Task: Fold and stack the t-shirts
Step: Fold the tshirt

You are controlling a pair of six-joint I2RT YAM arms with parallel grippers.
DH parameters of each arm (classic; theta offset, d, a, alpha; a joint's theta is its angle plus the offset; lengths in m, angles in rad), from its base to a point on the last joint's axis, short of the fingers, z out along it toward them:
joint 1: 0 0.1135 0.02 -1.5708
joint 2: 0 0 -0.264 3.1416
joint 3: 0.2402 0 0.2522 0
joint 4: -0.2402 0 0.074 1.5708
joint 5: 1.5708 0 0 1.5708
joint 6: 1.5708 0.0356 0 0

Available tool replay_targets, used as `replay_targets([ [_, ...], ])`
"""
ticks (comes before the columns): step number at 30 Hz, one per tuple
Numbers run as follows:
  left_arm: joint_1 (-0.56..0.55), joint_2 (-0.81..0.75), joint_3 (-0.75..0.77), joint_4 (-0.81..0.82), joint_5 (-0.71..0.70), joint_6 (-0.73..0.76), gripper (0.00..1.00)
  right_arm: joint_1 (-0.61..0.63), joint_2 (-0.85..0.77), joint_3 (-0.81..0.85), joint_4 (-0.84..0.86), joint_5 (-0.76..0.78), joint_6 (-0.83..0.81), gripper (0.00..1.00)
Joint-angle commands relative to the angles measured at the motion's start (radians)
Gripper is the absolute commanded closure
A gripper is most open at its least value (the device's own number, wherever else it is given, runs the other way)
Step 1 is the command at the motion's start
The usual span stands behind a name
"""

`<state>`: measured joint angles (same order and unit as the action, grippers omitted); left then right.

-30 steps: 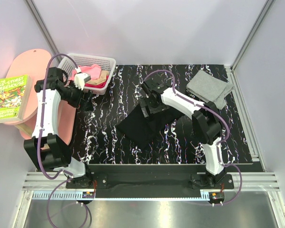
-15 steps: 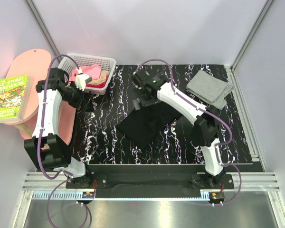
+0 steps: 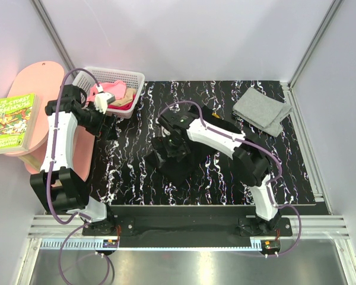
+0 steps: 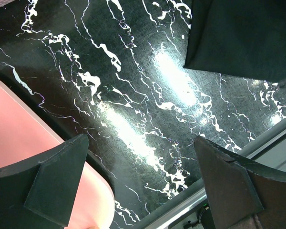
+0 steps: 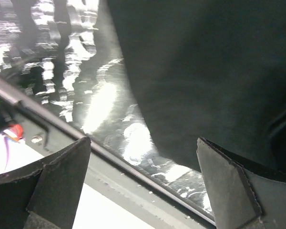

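Observation:
A black t-shirt (image 3: pixel 183 165) lies in the middle of the black marbled table (image 3: pixel 124 166). My right gripper (image 3: pixel 165 151) hovers open over its left edge, nothing between its fingers; in the right wrist view that gripper (image 5: pixel 143 183) has the black t-shirt (image 5: pixel 205 71) filling the upper right. A folded light grey t-shirt (image 3: pixel 262 109) lies at the far right. Pink, tan and red t-shirts (image 3: pixel 115 95) sit in a white basket (image 3: pixel 133 77). My left gripper (image 3: pixel 110 129) stands open and empty near the basket; under that gripper (image 4: pixel 143 183) is bare table, with the black t-shirt (image 4: pixel 243 33) at the upper right.
A pink board (image 3: pixel 29 89) with a green book (image 3: pixel 10 122) on it sits left of the table; its edge (image 4: pixel 19 138) shows under my left gripper. The table's metal front rail (image 5: pixel 133 167) runs below the right gripper. Grey walls close the far and side edges.
My right arm has swung left and nearer across the black t-shirt, from its far side to its left edge, still open. The left arm has not moved.

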<state>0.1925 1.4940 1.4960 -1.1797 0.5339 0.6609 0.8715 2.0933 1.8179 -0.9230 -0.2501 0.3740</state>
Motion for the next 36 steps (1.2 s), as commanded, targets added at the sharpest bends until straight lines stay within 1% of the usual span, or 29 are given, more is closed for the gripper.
replay_targets([
  [1,-0.004,-0.029,0.013,0.02,-0.012,-0.001,0.01,-0.065,-0.042,-0.127,0.03,0.015,0.014,0.0],
  [6,-0.004,-0.024,0.02,0.02,-0.014,-0.003,0.01,-0.164,-0.127,-0.273,0.062,0.055,-0.001,0.0],
  [8,-0.007,-0.025,0.023,0.019,-0.012,-0.004,0.01,-0.189,-0.142,-0.304,0.073,0.069,-0.014,0.01],
  [11,-0.011,-0.029,0.02,0.018,-0.02,-0.004,0.01,-0.216,-0.156,-0.342,0.102,0.049,-0.018,0.0],
  [14,-0.016,-0.029,0.013,0.02,-0.023,-0.006,0.01,-0.216,-0.157,-0.335,0.127,-0.024,-0.017,0.0],
  [18,-0.016,-0.032,0.01,0.02,-0.029,-0.003,0.01,-0.213,-0.177,-0.247,0.128,-0.119,0.003,0.0],
  [20,-0.016,-0.035,0.009,0.02,-0.034,-0.003,0.01,-0.175,-0.214,-0.211,0.115,-0.089,-0.001,0.0],
  [21,-0.015,-0.035,0.007,0.02,-0.035,-0.001,0.01,-0.137,-0.222,-0.148,0.087,0.04,-0.042,0.0],
  [22,-0.015,-0.035,0.007,0.02,-0.035,0.0,0.01,-0.091,-0.21,-0.109,0.014,0.143,-0.073,0.0],
  [23,-0.016,-0.035,0.006,0.02,-0.035,-0.001,0.01,0.017,-0.19,-0.073,-0.026,0.343,-0.102,0.0],
  [24,-0.015,-0.034,0.004,0.02,-0.032,-0.004,0.01,0.062,-0.165,-0.012,-0.058,0.409,-0.142,0.0],
  [25,-0.015,-0.035,0.003,0.022,-0.029,-0.003,0.01,0.101,-0.11,0.009,-0.1,0.467,-0.155,0.0],
  [26,-0.016,-0.035,0.003,0.022,-0.029,-0.004,0.01,0.145,-0.084,0.021,-0.112,0.58,-0.17,0.0],
  [27,-0.018,-0.035,0.001,0.022,-0.028,-0.004,0.01,0.217,-0.053,0.035,-0.122,0.644,-0.202,0.0],
  [28,-0.016,-0.035,0.0,0.025,-0.028,-0.007,0.01,0.254,0.006,0.04,-0.138,0.713,-0.208,0.0],
  [30,-0.016,-0.035,-0.003,0.028,-0.028,-0.004,0.01,0.306,0.06,0.064,-0.157,0.809,-0.201,0.0],
  [31,-0.016,-0.032,-0.005,0.031,-0.031,-0.006,0.01,0.319,0.092,0.067,-0.154,0.825,-0.198,0.0],
  [36,-0.015,-0.005,0.017,0.04,-0.032,-0.017,0.01,0.365,0.154,0.075,-0.128,0.959,-0.19,0.0],
])
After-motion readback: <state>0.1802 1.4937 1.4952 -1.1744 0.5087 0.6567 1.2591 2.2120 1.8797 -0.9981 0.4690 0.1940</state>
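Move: The black t-shirt lies crumpled under the open right gripper, its middle about 10 cm to the right, 4 cm ahead and 8 cm below. Its left corner is some 7 cm to the left, 1 cm ahead. The clothes basket stands about 18 cm left and 23 cm ahead, the folded grey shirt 35 cm right and 17 cm ahead. From the left hand the t-shirt's middle is about 32 cm to the right, level fore and aft, 19 cm below. Rightward and down in a quick, low sweep of about 11 cm over the black t-shirt, the right hand then turns back left, rises well above its starting height and finally swings back and down towards the table. Late on, the wrist swings the fingertips forward by some 35 degrees; the gripper stays wide open, and contact can't be seen. ##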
